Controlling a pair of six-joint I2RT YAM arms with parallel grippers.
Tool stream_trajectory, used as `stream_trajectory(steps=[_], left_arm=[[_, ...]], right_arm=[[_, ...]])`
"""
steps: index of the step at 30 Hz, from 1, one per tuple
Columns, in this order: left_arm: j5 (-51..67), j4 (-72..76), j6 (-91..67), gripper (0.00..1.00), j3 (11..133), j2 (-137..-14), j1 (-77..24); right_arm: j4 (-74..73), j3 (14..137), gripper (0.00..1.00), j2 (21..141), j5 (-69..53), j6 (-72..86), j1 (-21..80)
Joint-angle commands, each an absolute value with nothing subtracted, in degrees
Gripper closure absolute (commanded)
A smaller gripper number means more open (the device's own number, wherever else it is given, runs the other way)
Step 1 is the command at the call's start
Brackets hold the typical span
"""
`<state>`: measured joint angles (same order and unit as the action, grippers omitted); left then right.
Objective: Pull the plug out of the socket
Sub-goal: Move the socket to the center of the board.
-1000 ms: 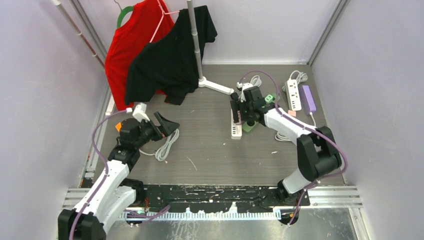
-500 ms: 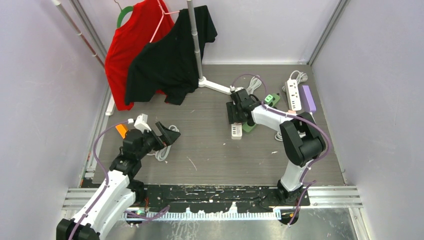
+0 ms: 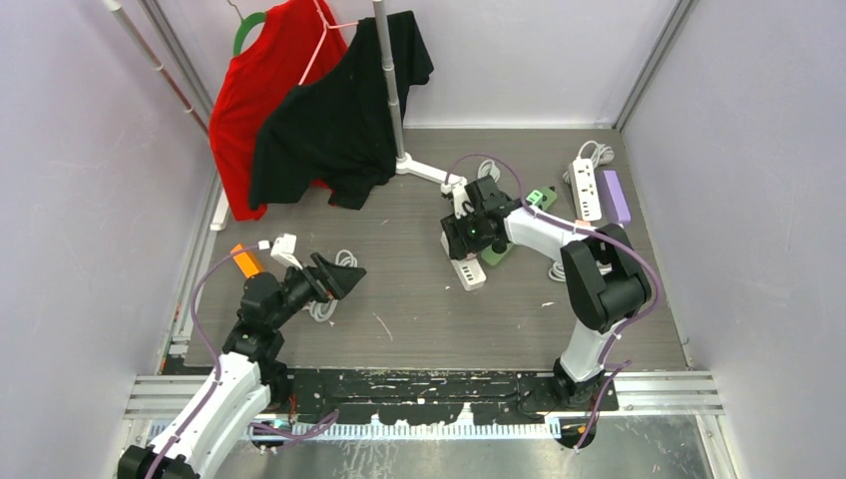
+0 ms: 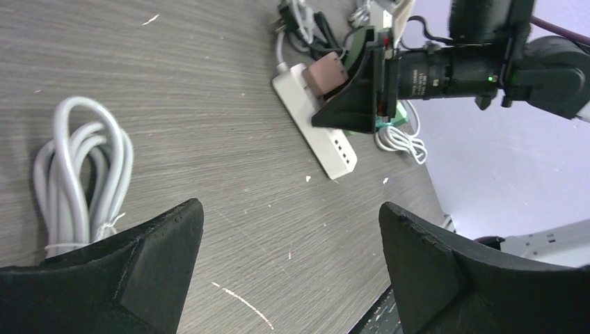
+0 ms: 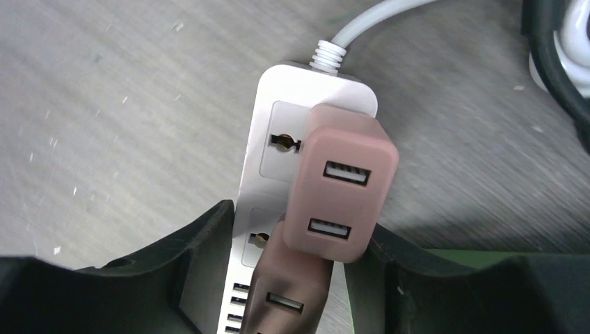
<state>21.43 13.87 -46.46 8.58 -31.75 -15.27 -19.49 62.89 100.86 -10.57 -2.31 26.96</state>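
Observation:
A pink plug (image 5: 341, 188) with two USB ports sits in the white socket strip (image 5: 278, 118), near its cord end. In the top view my right gripper (image 3: 467, 232) covers the plug and the strip (image 3: 469, 271) sticks out below it. My right gripper (image 5: 299, 223) straddles the plug, jaws partly closed. The right finger touches the plug's side, while bare strip shows between the left finger and the plug. A darker pink block with a USB port lies lower between the jaws. My left gripper (image 4: 289, 212) (image 3: 339, 277) hovers wide open and empty at the left, looking toward the plug (image 4: 324, 71).
A coiled white cable (image 4: 76, 174) lies under my left gripper. A clothes stand (image 3: 391, 90) with a red shirt (image 3: 269, 90) and a black shirt (image 3: 344, 110) fills the back left. A second white strip (image 3: 586, 188), a purple block (image 3: 617, 197) and green pieces (image 3: 539, 198) lie at the right.
My right gripper came down over the plug and its jaws narrowed. The socket strip swung askew under it. My left arm drew back toward the near edge, still open.

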Motion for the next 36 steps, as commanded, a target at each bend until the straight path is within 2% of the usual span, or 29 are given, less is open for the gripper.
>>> stream_trajectory(steps=[1,8,15,18,21,26,29,36], left_arm=[[26.14,22.56,-46.05,0.05,8.45,-32.25,-15.58],[27.36,25.23,-45.22,0.05,8.31,-34.18,-17.99],[26.02,26.3,-42.74,0.06,8.26,-34.86,-22.14],[25.14,27.71,-41.37,0.06,7.97,-35.37,-25.04],[23.58,28.46,-39.73,0.06,7.97,-36.23,-27.99],[21.33,30.28,-37.05,0.07,8.0,-38.23,-32.89],[19.5,31.35,-34.32,0.07,8.29,-39.74,-36.26],[13.89,35.31,-18.03,0.09,9.98,-45.61,-47.96]], right_arm=[[-31.94,64.02,0.78,99.68,-26.56,-16.1,30.44],[-42.76,61.05,0.78,97.75,-29.22,-36.58,37.83],[-47.36,58.82,0.75,95.93,-26.74,-47.52,42.47],[-46.41,57.28,0.65,95.19,-22.33,-48.82,43.26],[-47.37,59.45,0.45,94.95,-20.25,-45.65,42.59],[-51.69,60.84,0.16,88.94,-27.22,-45.86,37.58],[-55.07,60.36,0.12,83.97,-33.75,-49.72,33.17],[-55.05,56.21,0.12,72.76,-47.36,-54.03,24.04]])
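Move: Already gripped between the right fingers, with its middle about 2 cm back of them, is the white socket with the two pink plugs. Its clear spot at the board's front centre lies some 15 cm back and 2 cm left of that hand. The green socket's middle is about 14 cm right and 6 cm ahead, and the white cord coil some 20 cm ahead and 7 cm right. From the left hand the white socket lies roughly 27 cm right, 5 cm ahead and 11 cm below. Sweeping back about 14 cm close over the board, the right hand drags the white socket towards the front centre while turning it nearly 60 degrees counter-clockwise. Its fingers then open and let go, and it rises roughly 8 cm clear, easing right. The open left hand comes back and right towards the socket, turning clockwise. ##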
